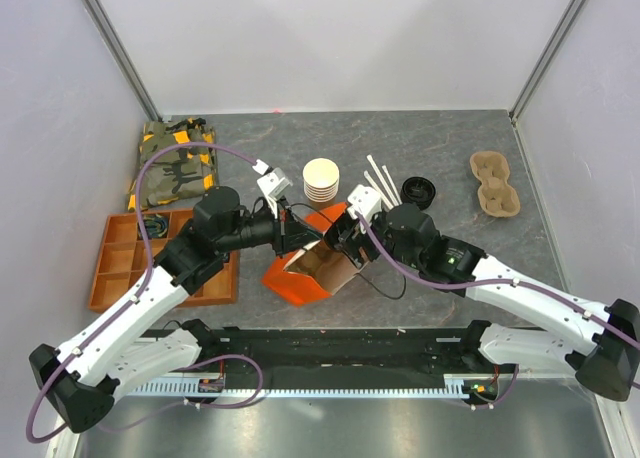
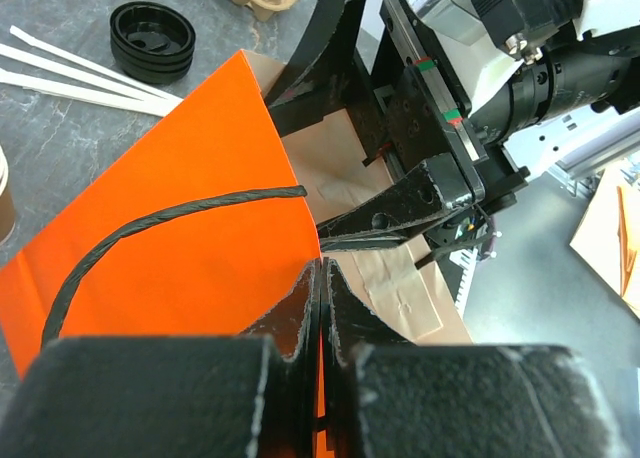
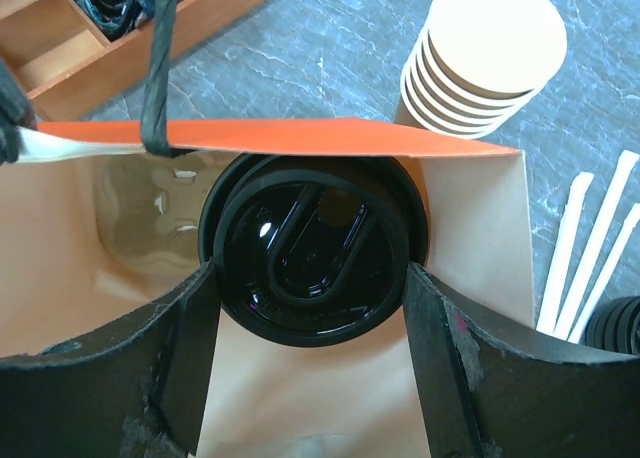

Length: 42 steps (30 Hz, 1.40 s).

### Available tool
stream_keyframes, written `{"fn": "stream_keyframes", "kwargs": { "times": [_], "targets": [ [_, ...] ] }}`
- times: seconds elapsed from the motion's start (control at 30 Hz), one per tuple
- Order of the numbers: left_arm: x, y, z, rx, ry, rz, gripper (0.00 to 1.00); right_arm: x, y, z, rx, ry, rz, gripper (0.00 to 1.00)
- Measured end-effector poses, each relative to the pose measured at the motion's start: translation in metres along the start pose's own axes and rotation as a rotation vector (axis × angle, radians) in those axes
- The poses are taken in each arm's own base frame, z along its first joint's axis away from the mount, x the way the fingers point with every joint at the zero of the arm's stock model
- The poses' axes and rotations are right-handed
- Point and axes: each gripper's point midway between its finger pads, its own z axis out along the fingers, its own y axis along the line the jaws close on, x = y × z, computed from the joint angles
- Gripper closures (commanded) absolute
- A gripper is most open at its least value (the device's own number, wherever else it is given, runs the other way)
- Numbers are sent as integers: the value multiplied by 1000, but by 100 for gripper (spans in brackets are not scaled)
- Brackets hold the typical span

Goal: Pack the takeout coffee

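Note:
The orange bag (image 1: 285,278) stands tilted with its brown-lined mouth facing the right arm. My left gripper (image 2: 321,270) is shut on the bag's upper edge (image 2: 180,248), holding the mouth apart. In the right wrist view the takeout coffee (image 3: 312,250) shows its round black lid just inside the orange rim (image 3: 300,136). My right gripper (image 3: 310,278) holds it, one finger (image 3: 185,328) pressed against each side of the lid. The cup's tan body is hidden below the lid. From above, the right gripper (image 1: 350,240) sits at the bag's mouth and covers the cup.
A stack of lidless tan cups (image 1: 321,179) stands just behind the bag. White stirrers (image 1: 380,183), a stack of black lids (image 1: 418,191) and a pulp cup carrier (image 1: 495,185) lie to the right. A wooden compartment tray (image 1: 120,263) and a camouflage cloth (image 1: 175,163) are at the left.

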Motion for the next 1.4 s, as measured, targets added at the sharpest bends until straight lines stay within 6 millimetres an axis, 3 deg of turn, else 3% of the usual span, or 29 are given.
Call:
{"fn": "stream_keyframes", "kwargs": {
  "times": [0.33, 0.63, 0.8, 1.13, 1.4],
  "targets": [
    [2, 2, -2, 27, 9, -20, 98, -2, 1, 14, -2, -13, 1, 73],
    [-3, 34, -4, -11, -2, -134, 98, 4, 1, 30, 7, -8, 8, 73],
    [-5, 38, -7, -5, -7, -158, 98, 1, -1, 36, 18, -28, 9, 73],
    [-2, 62, -17, -28, -5, -245, 98, 25, -5, 61, 49, 46, 5, 73],
    [1, 53, -18, 31, 21, -256, 98, 2, -5, 59, 47, 15, 6, 73]
  ]
}}
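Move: From the right gripper, which holds the coffee cup by its black lid in the bag's mouth, the cup carrier inside the bag lies about 7 cm left, 3 cm back and 10 cm below. The cup stack stands some 16 cm ahead, 5 cm left and 13 cm lower; the white straws lie about 21 cm ahead, 11 cm right and 19 cm lower. From the left gripper, shut on the bag's rim, the carrier is some 17 cm below, about 1 cm ahead and level sideways. Keep the left gripper pinched on the orange rim and draw it forward and left about 5 cm, sinking slightly, rolling its top side forward some 15 degrees and easing back a little at the end. Take the right gripper along, forward and left about 5 cm, dipping in two steps before lifting a couple of centimetres; keep its hold on the lidded cup. ##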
